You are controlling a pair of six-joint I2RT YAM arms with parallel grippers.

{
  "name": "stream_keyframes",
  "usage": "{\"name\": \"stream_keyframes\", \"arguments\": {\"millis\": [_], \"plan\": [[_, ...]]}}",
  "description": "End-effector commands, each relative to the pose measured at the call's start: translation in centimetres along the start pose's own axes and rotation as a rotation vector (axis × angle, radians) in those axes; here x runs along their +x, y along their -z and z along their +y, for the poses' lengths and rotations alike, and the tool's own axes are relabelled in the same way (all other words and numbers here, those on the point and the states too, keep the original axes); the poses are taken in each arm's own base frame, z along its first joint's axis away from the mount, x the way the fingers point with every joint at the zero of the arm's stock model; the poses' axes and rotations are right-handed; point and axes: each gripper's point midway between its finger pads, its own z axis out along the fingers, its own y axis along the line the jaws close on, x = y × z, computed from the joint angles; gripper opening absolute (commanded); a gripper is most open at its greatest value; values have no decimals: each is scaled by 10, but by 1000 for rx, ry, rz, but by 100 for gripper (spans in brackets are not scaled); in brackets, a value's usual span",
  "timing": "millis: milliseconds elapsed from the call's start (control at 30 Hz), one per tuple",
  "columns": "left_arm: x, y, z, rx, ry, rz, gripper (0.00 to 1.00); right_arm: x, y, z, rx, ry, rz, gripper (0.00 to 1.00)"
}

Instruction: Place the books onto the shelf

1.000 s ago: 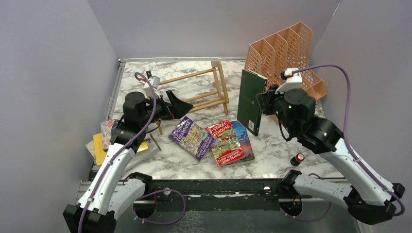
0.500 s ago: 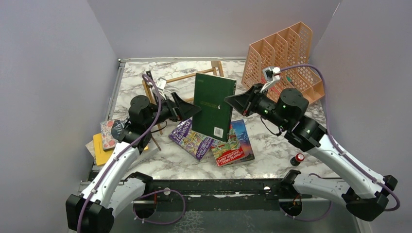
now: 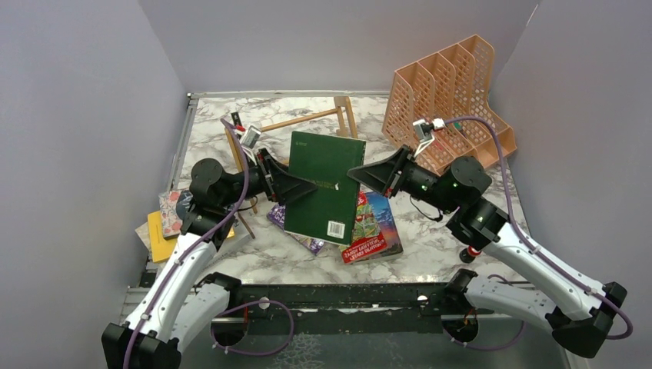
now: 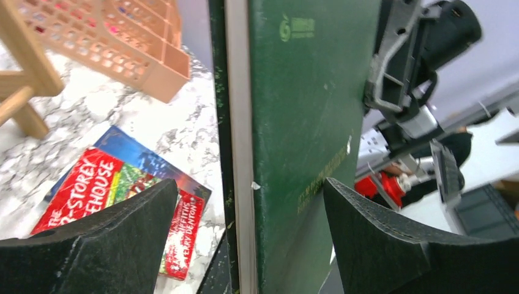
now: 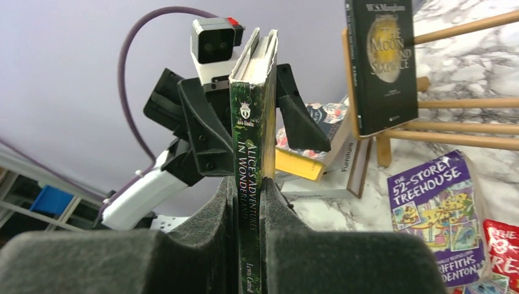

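A dark green book (image 3: 323, 184) hangs tilted over the table's middle, with my right gripper (image 3: 357, 174) shut on its right edge. In the right wrist view the fingers (image 5: 287, 245) press its spine (image 5: 250, 153). My left gripper (image 3: 304, 187) stands open astride the book's opposite edge (image 4: 238, 153), a gap showing on both sides of the book (image 4: 306, 122). The light-wood shelf (image 3: 307, 121) stands behind, holding one dark book (image 5: 382, 67) upright. Purple (image 3: 301, 228), red (image 3: 361, 231) and blue (image 3: 387, 219) books lie flat under the green one.
A peach mesh organiser (image 3: 450, 84) stands at the back right. Yellow (image 3: 158, 234), floral (image 3: 169, 206) and white (image 5: 343, 177) books are piled at the left edge. A small red-capped object (image 3: 470, 252) sits near the front right.
My right arm carried the green book from beside the organiser to the table's middle and tipped it flatter. My left gripper came in and now straddles its left edge.
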Motion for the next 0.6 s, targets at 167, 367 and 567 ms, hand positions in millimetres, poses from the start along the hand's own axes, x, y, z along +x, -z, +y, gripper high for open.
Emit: {"name": "stream_keyframes", "arguments": {"millis": [167, 367, 567], "plan": [[-13, 11, -57, 178, -55, -3, 31, -34, 20, 60, -250, 24, -147, 1], [-36, 11, -68, 161, -33, -95, 0, -24, 10, 60, -279, 31, -94, 10], [-72, 12, -86, 163, -25, -229, 0, -5, 2, 63, -354, 25, -10, 53]]}}
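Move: The green book is already in the right hand's grip; its middle lies about 3 cm to the right of the left hand, level with it, and some 6 cm left, 3 cm back and 3 cm below the right hand. From the left hand, the wooden rack is roughly 21 cm ahead, 6 cm left and 23 cm lower. The purple book is about 5 cm ahead and 3 cm left, the red book 4 cm ahead and 11 cm right, both near 30 cm below. The left fingers, wide open around the book's left side at first, close and pinch it while that hand rises some 7 cm and draws back about 4 cm. The right hand keeps its pinch on the spine side, rising about 3 cm and tilting slightly, then its fingers open to about half. ##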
